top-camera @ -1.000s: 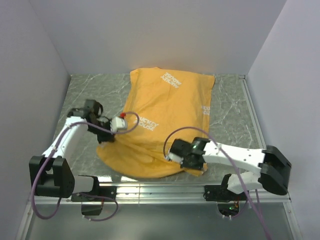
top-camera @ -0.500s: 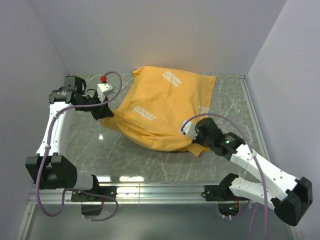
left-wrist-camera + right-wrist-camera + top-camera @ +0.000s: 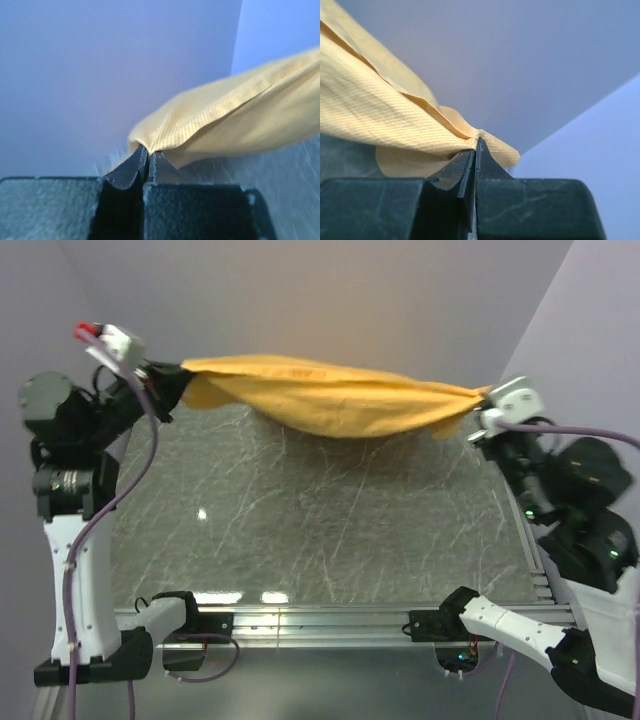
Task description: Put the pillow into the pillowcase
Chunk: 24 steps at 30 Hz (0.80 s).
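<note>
The orange pillowcase [image 3: 330,400] hangs in the air well above the table, stretched sideways and sagging in the middle. My left gripper [image 3: 178,380] is shut on its left end, where the cloth [image 3: 225,120] runs out from the pinched tips [image 3: 148,152]. My right gripper [image 3: 480,402] is shut on the right end, and the fabric [image 3: 365,110] bunches at its closed tips [image 3: 477,144]. The pillow is out of view; no cream surface shows outside the case.
Below the hanging cloth lies the grey marbled table [image 3: 300,530]. White walls [image 3: 330,300] close in the back and both sides. A metal rail [image 3: 320,620] with the arm bases runs along the near edge.
Both arms have swung up and apart from the table, lifting the pillowcase off the surface and pulling it taut between them. Both grips have stayed shut.
</note>
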Each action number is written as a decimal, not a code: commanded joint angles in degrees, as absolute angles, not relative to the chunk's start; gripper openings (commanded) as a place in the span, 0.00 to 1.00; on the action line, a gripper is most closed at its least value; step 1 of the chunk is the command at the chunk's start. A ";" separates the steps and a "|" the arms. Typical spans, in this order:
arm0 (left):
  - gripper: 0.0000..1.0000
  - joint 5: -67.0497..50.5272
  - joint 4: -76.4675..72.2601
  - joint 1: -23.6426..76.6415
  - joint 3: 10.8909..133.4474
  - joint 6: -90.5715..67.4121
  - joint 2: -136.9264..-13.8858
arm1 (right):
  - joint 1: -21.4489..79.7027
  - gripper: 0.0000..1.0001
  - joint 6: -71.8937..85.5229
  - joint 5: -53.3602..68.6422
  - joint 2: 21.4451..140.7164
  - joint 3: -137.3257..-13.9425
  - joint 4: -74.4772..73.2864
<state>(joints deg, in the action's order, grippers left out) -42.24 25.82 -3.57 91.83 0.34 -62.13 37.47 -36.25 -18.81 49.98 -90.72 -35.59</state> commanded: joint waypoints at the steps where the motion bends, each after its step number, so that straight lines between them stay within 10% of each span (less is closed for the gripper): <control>1: 0.00 -35.60 8.97 -3.78 99.13 -11.07 -59.07 | 37.26 0.00 -35.77 -24.96 49.48 -102.00 -29.71; 11: 0.00 -30.58 -1.58 -3.78 110.57 -13.97 -58.36 | 37.18 0.00 -34.37 -21.98 51.24 -120.68 -32.87; 24: 0.01 -36.22 -7.20 -2.03 75.79 -11.09 -60.45 | 33.86 0.00 -38.85 -22.33 42.36 -65.33 -5.82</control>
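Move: I hold the pillowcase's opening stretched between both hands, high over the marble table. The case's middle lies about 20 cm to the right of my left hand and 2 cm back; from my right hand it is some 21 cm to the left and 2 cm ahead. It is roughly 15 cm below both. The table's middle is about 47 cm below my hands, 19 cm right of the left and level with it. Still pinching the two ends of the pillowcase's opening, I fling it up and back towards myself, the left hand rising some 20 cm and the right about 15, fingertips tipping up. Then I whip both hands down and forward again, wrists tipping partway back. My left hand ends a little above where it began, my right slightly below; neither lets go. ##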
